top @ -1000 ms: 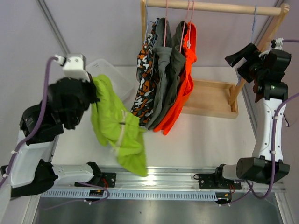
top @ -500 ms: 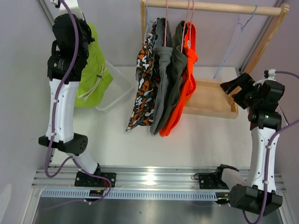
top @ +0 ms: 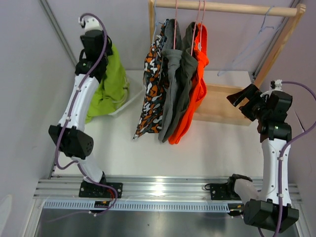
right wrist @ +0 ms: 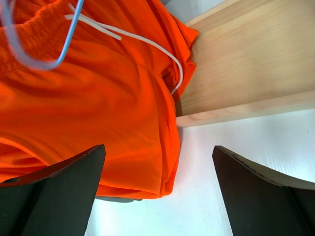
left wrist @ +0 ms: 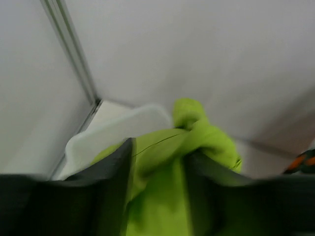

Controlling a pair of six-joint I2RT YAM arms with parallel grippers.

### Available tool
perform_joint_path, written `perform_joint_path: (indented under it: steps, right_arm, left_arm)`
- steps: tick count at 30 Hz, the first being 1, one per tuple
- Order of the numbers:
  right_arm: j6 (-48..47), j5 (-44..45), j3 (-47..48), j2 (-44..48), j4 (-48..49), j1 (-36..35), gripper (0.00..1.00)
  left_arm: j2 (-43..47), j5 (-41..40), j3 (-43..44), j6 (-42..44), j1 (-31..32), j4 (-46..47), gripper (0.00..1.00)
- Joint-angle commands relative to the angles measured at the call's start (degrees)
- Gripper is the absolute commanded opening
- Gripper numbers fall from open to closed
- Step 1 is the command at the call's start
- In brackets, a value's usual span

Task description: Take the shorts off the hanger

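My left gripper (top: 101, 61) reaches to the far left corner over a white bin (top: 120, 109). Lime green shorts (top: 112, 91) hang from it into the bin. In the left wrist view the left gripper (left wrist: 160, 150) has its jaws parted, with the green shorts (left wrist: 206, 137) bunched between them above the bin (left wrist: 113, 130). Camouflage shorts (top: 150, 94), dark grey shorts (top: 174, 81) and orange shorts (top: 196, 84) hang on hangers from the rail (top: 227, 7). My right gripper (top: 243, 98) is open beside the orange shorts (right wrist: 98, 98), holding nothing; between its jaws (right wrist: 158, 150) is only empty space.
The wooden rack's base tray (top: 222, 106) lies under the hanging clothes, its board (right wrist: 246, 64) close to my right fingers. An empty light blue wire hanger (top: 253, 40) swings at the rail's right end. Grey walls close in on both sides.
My left arm carried the green shorts from near the front up to the far left bin, and its jaws have parted. My right gripper dropped lower and moved left towards the orange shorts.
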State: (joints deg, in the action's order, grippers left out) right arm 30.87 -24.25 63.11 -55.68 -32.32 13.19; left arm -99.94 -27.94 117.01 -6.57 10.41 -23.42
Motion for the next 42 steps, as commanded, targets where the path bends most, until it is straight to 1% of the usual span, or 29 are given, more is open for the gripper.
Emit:
perform_joint_path:
  steps: [1,2,4,5,6,7,8,9,10,11,12,13,14,16,17,18,19,21,22,23,24,25,26,27,28,31,33,38,42]
  right_arm:
    - [-0.4,1.0,1.5,3.8,0.9,-0.3,0.99]
    - [-0.3,1.2,1.8,4.4,0.8,-0.3,0.99]
    - [0.0,2.1,3.5,5.9,-0.2,-0.4,0.99]
    - [0.0,2.4,4.3,6.5,-0.7,-0.4,0.99]
    - [0.2,3.2,5.2,6.9,-1.8,-0.4,0.99]
    - [0.3,3.4,6.0,7.4,-1.9,-0.4,0.99]
    - [0.8,3.2,7.5,8.6,-1.4,-0.4,0.99]
    - [1.2,2.7,8.2,9.2,-0.9,-0.5,0.99]
    - [1.6,1.6,9.0,9.6,0.2,-0.6,0.99]
    - [2.1,-0.1,10.4,10.1,1.9,-0.7,0.99]
    - [3.5,-2.0,11.1,10.3,5.2,-1.2,0.99]
    - [4.4,-3.1,11.7,10.3,7.1,-1.6,0.99]
    - [5.4,-4.2,12.5,10.1,9.4,-2.0,0.99]
    - [8.1,-5.3,15.5,7.7,14.5,-4.5,0.99]
    - [8.5,-5.3,16.8,6.3,16.0,-5.9,0.99]
    - [8.6,-4.1,20.3,2.9,17.8,-7.6,0.99]
    - [6.8,-2.8,22.7,0.9,17.8,-11.9,0.99]
    - [3.4,2.4,28.1,-3.9,15.6,-17.5,0.99]
    - [-0.2,4.4,34.6,-9.2,14.1,-19.8,0.99]
    - [-1.9,7.4,38.3,-12.1,10.4,-23.3,0.99]
    - [-3.2,9.1,41.9,-15.0,8.5,-24.3,0.97]
    - [-3.9,10.2,47.9,-20.3,7.2,-24.9,0.9]
    - [-4.5,11.1,50.2,-22.6,5.9,-25.0,0.8]
    - [-5.0,11.9,52.2,-24.6,5.4,-25.0,0.73]
    - [-5.4,12.7,55.0,-28.0,5.2,-25.1,0.7]
    - [-6.5,15.5,58.3,-32.2,5.0,-25.1,0.69]
    - [-7.1,16.7,60.9,-35.9,4.5,-25.0,0.66]
    - [-6.7,17.5,62.5,-40.8,5.0,-25.2,0.63]
    - [-7.4,19.1,62.6,-43.0,5.0,-26.5,0.63]
  left_arm:
    - [-0.9,2.7,-6.8,-10.0,-2.6,-1.6,0.91]
    - [-1.9,3.8,-6.7,-10.8,-2.9,-5.4,0.99]
    - [-4.6,4.9,-5.0,-12.8,-3.2,-9.6,0.99]
    - [-4.7,4.5,-4.5,-13.5,-3.2,-13.0,0.99]
    - [-4.0,4.0,-5.7,-13.9,-3.2,-13.4,0.99]
    - [-0.6,4.2,-7.0,-14.3,-3.2,-13.1,0.99]
    - [1.7,4.4,-11.4,-14.5,-3.2,-11.7,0.99]
    - [4.4,5.2,-12.9,-14.8,-3.0,-11.3,0.99]
    - [9.6,5.6,-14.6,-14.9,-2.9,-11.0,0.99]
    - [12.5,5.7,-15.9,-15.2,-2.7,-11.1,0.99]
    - [15.1,6.0,-20.9,-15.7,-2.0,-11.0,0.99]
    - [20.5,7.6,-22.8,-15.1,-1.5,-10.9,0.99]
    - [23.3,7.6,-26.6,-15.2,-0.9,-10.8,0.99]
    - [28.4,8.3,-35.1,-14.7,1.5,-10.2,0.99]
    - [33.1,8.3,-37.3,-14.7,2.6,-10.2,0.99]
    - [35.2,8.4,-41.0,-14.6,4.2,-10.0,0.99]
    - [37.2,8.3,-44.9,-15.1,5.1,-10.7,0.99]
    - [42.4,8.6,-48.4,-15.1,7.0,-11.2,1.0]
    - [44.0,8.4,-52.9,-15.4,7.4,-11.9,0.99]
    - [46.6,8.9,-54.0,-15.4,7.9,-12.1,0.99]
    - [47.7,9.1,-56.2,-15.4,8.0,-12.3,0.99]
    - [48.7,9.6,-57.9,-15.1,8.1,-12.4,0.99]
    - [49.5,9.6,-58.4,-14.9,8.2,-12.5,0.99]
    - [51.0,9.1,-60.0,-14.6,8.3,-12.7,0.99]
    - [51.6,8.9,-60.6,-14.1,8.3,-12.5,0.99]
    - [53.1,9.0,-63.9,-13.6,8.3,-12.3,0.99]
    - [53.7,10.1,-65.9,-13.6,8.3,-11.5,0.99]
    - [54.1,10.8,-65.9,-12.7,8.3,-10.5,0.99]
    - [53.7,11.7,-65.9,-12.3,8.3,-10.2,0.99]
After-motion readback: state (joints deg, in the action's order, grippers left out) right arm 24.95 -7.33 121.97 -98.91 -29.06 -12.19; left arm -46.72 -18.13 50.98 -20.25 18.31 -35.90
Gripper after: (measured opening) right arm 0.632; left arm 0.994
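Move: The left hand still has the green shorts hanging over the white basket; the basket's middle lies about 38 cm below it, 3 cm back and 4 cm left. The camo shorts hang some 19 cm right of that hand, 11 cm back, 18 cm lower. From the right hand, the orange shorts' waistband is about 20 cm ahead, 16 cm left and 15 cm up; the grey shorts hang 7 cm left of that waistband, and the empty blue hanger 17 cm ahead, 1 cm left, 15 cm up. Drop the left gripper some 16 cm towards the basket, opening its already parting fingers wide to let go of the green shorts, then draw it back about 25 cm, first rising, then sinking. Meanwhile raise the right gripper nearly 30 cm, tilting its fingers up; swing it left, then forward and down to the orange waistband, half narrowing the wide-open fingers and levelling them. ##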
